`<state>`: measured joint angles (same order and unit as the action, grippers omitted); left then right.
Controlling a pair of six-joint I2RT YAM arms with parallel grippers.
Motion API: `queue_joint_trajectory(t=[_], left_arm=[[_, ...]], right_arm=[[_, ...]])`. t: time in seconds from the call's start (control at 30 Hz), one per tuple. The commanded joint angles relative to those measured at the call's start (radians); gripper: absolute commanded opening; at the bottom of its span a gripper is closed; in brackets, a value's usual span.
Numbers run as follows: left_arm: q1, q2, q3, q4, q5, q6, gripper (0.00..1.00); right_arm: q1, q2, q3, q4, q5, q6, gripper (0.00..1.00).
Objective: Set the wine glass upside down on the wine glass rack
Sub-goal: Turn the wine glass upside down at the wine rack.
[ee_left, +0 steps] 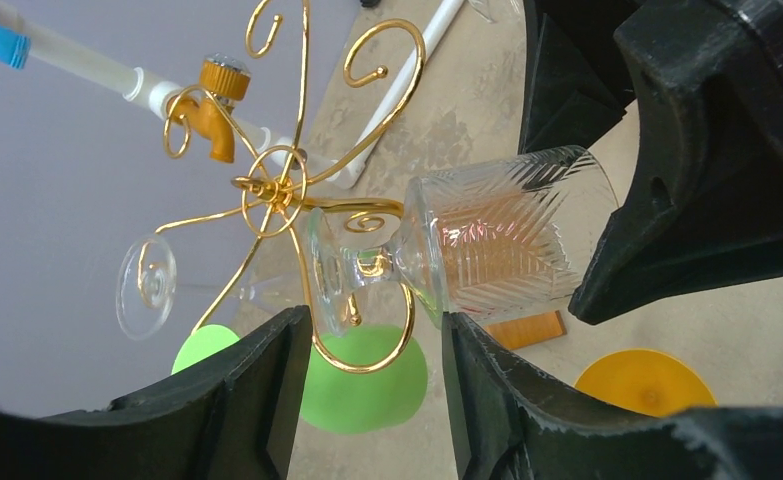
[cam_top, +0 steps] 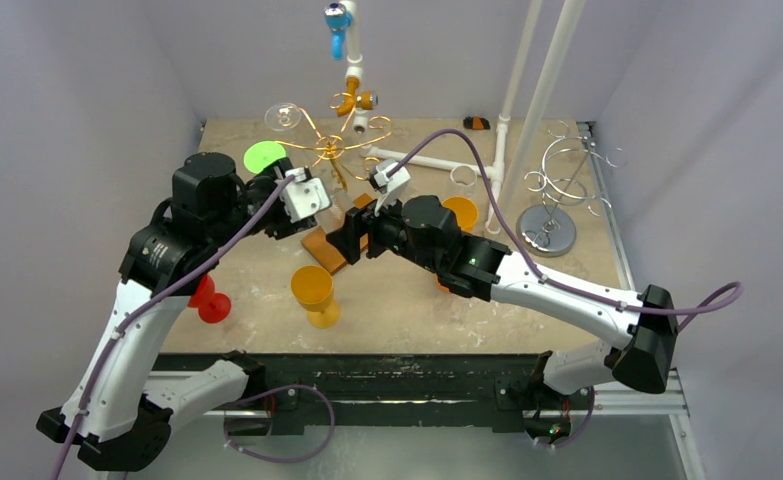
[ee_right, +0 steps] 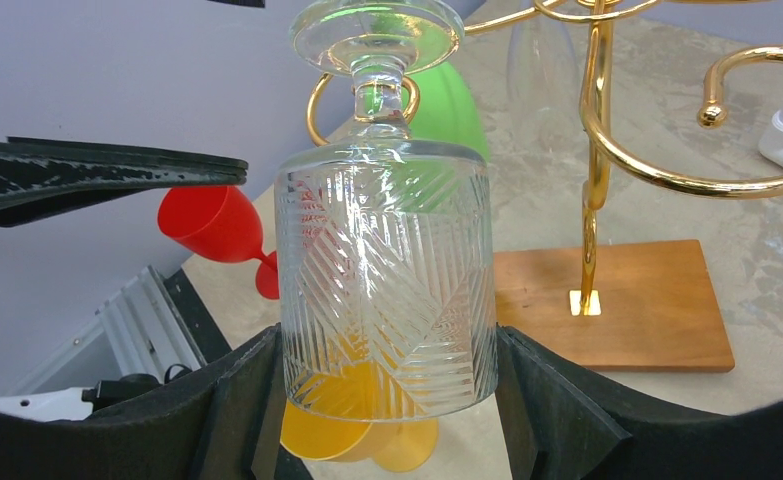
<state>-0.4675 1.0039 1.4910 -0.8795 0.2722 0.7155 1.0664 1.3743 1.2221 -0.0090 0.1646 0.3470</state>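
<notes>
A clear ribbed wine glass [ee_right: 387,270] hangs foot up, bowl down. My right gripper [ee_right: 387,390] is shut on its bowl, one finger pressed on each side. The foot sits inside a curled hook of the gold wire rack [ee_right: 597,130], which stands on a wooden base [ee_right: 617,300]. In the left wrist view the glass [ee_left: 497,240] lies sideways across the rack [ee_left: 277,190]. My left gripper [ee_left: 377,350] stands open just below the stem and foot, its fingers apart on either side. From above, both grippers, the left [cam_top: 307,200] and the right [cam_top: 362,225], meet by the rack [cam_top: 332,150].
Another clear glass [cam_top: 285,117] hangs on the rack's far arm. Green [cam_top: 264,156], red [cam_top: 207,298], yellow [cam_top: 314,292] and orange [cam_top: 460,212] plastic glasses stand around. A silver wire rack [cam_top: 567,180] and white pipes [cam_top: 537,90] are at the back right.
</notes>
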Motion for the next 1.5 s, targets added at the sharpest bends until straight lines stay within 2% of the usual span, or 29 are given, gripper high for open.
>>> queue_joint_trajectory(t=[0.0, 0.33, 0.43, 0.63, 0.73, 0.8, 0.9, 1.47], left_arm=[[-0.002, -0.001, -0.032, 0.064, -0.022, -0.019, 0.54], [-0.002, 0.024, -0.043, 0.108, -0.031, 0.064, 0.55], [-0.002, 0.034, -0.033, 0.098, -0.018, 0.083, 0.44], [-0.002, 0.053, -0.030, 0.084, 0.030, 0.089, 0.12], [-0.002, 0.059, -0.019, 0.083, 0.044, 0.092, 0.00], [-0.002, 0.058, -0.007, 0.089, 0.048, 0.089, 0.00], [-0.002, 0.054, 0.003, 0.091, 0.069, 0.087, 0.00], [-0.002, 0.007, 0.003, 0.116, 0.169, 0.021, 0.00]], right_arm=[[-0.001, -0.003, 0.004, 0.106, -0.032, -0.017, 0.34], [-0.001, -0.010, -0.014, 0.109, -0.059, -0.029, 0.36], [-0.001, -0.010, -0.018, 0.109, -0.062, -0.029, 0.37], [-0.001, 0.006, -0.002, 0.121, -0.076, -0.029, 0.39], [0.000, 0.012, 0.009, 0.125, -0.077, -0.031, 0.49], [-0.002, 0.014, 0.014, 0.126, -0.075, -0.030, 0.57], [0.000, 0.018, 0.025, 0.131, -0.072, -0.025, 0.64], [-0.001, 0.070, 0.063, 0.192, -0.114, 0.021, 0.71]])
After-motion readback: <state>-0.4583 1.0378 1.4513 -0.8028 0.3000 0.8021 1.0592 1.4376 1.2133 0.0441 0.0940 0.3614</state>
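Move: The wine glass's foot is uppermost, about 2 cm ahead of the left fingertips, 2 cm to their right and about level; the right hand holds the bowl below, with the foot roughly 10 cm straight above its grip. The gold rack's hub stands about 9 cm ahead, 6 right and 1 above the left hand, so 7 ahead, 4 left and 11 above from the right. The hanging green goblet is some 10 cm ahead, 7 left and 4 below the left hand. The upturned glass's foot is taken by the left hand, which reaches about 2.5 cm forward and dips a little, shuts its half-open fingers on the near edge of the foot's disc from above and below, then eases slightly back and up. The right hand keeps its grip on the bowl and lowers it about 2 cm, then carries it about 2 cm left. ##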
